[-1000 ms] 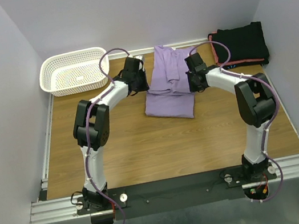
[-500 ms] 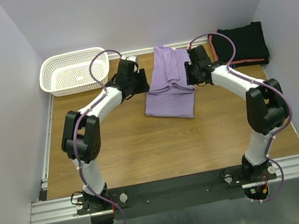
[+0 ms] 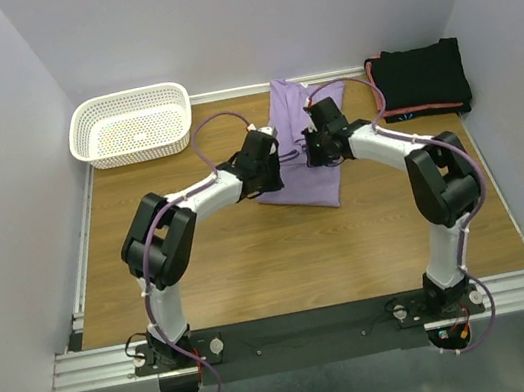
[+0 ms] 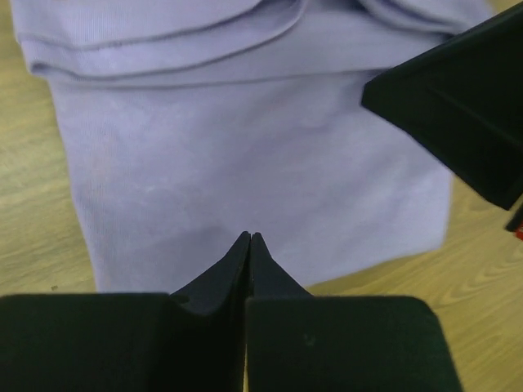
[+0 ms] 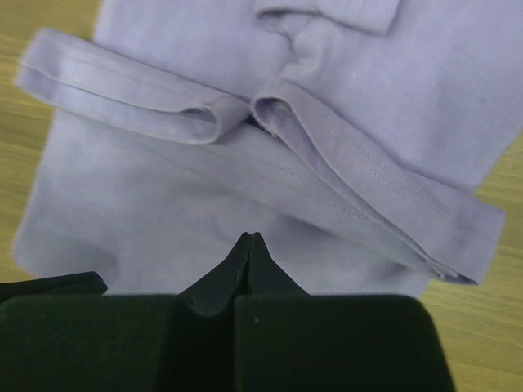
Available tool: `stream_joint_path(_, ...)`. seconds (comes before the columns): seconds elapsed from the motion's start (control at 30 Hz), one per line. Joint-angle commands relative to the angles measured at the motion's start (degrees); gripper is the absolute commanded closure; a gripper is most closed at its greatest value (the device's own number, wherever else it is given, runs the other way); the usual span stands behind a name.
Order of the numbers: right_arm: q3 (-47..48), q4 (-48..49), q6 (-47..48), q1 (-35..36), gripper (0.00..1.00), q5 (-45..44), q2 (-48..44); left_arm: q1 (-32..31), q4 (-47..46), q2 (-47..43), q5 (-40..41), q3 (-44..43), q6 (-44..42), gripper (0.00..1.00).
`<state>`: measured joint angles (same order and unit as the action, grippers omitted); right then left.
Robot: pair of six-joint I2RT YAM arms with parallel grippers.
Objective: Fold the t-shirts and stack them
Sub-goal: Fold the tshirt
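The lavender t-shirt (image 3: 309, 186) lies flat at the table's middle back, its sleeves folded in over the body (image 5: 204, 114). My left gripper (image 3: 277, 163) is over its left side, jaws shut with nothing between them (image 4: 249, 237). Facing it from the right, my right gripper (image 3: 311, 151) is also shut and empty just above the cloth (image 5: 249, 237). The two grippers are close together, and the right one shows as a black shape (image 4: 458, 106) in the left wrist view. Folded black t-shirts (image 3: 421, 77), one with a coral-red edge, are stacked at the back right.
A white mesh basket (image 3: 133, 125) stands at the back left. Walls close in the table on the left, back and right. Bare wood (image 3: 282, 253) runs between the shirt and the arm bases.
Both grippers came inward from the shirt's outer edges to hover over its middle. Their jaws opened briefly and are shut again.
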<state>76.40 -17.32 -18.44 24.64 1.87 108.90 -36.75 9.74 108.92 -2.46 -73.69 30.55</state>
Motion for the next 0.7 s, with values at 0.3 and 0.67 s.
stream_joint_path(0.3,6.03,0.97,0.33,-4.94,0.99,-5.03,8.68,0.37,4.15,2.87,-3.52,3.90,0.92,0.94)
stream_joint_path(0.67,19.76,0.80,-0.63,-10.58,0.98,2.85,13.28,-0.60,1.70,-3.97,-8.26,12.25,5.39,0.94)
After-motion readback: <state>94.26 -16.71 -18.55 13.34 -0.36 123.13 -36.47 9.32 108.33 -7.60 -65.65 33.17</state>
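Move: Just this side of a bunched crosswise fold, both closed hands hover some 4 cm over the near half of the t-shirt. The shirt's middle is about 10 cm ahead and 7 cm right of the left hand, and 5 cm ahead and 2 cm left of the right. The fold lies roughly 3 cm ahead and 1 cm left of the right hand; the near hem is 9 cm back and 5 cm left. The black pile stands 15 cm ahead, 30 cm right. Sinking about 4 cm with shut fingers, the left hand presses its tips onto the shirt's near-left part, then drags back towards the robot, some 4 cm in all. The right also drops about 4 cm, then sweeps roughly 11 cm forward and 7 right over the shirt towards its right edge, climbing again and turning about 15 degrees clockwise. ##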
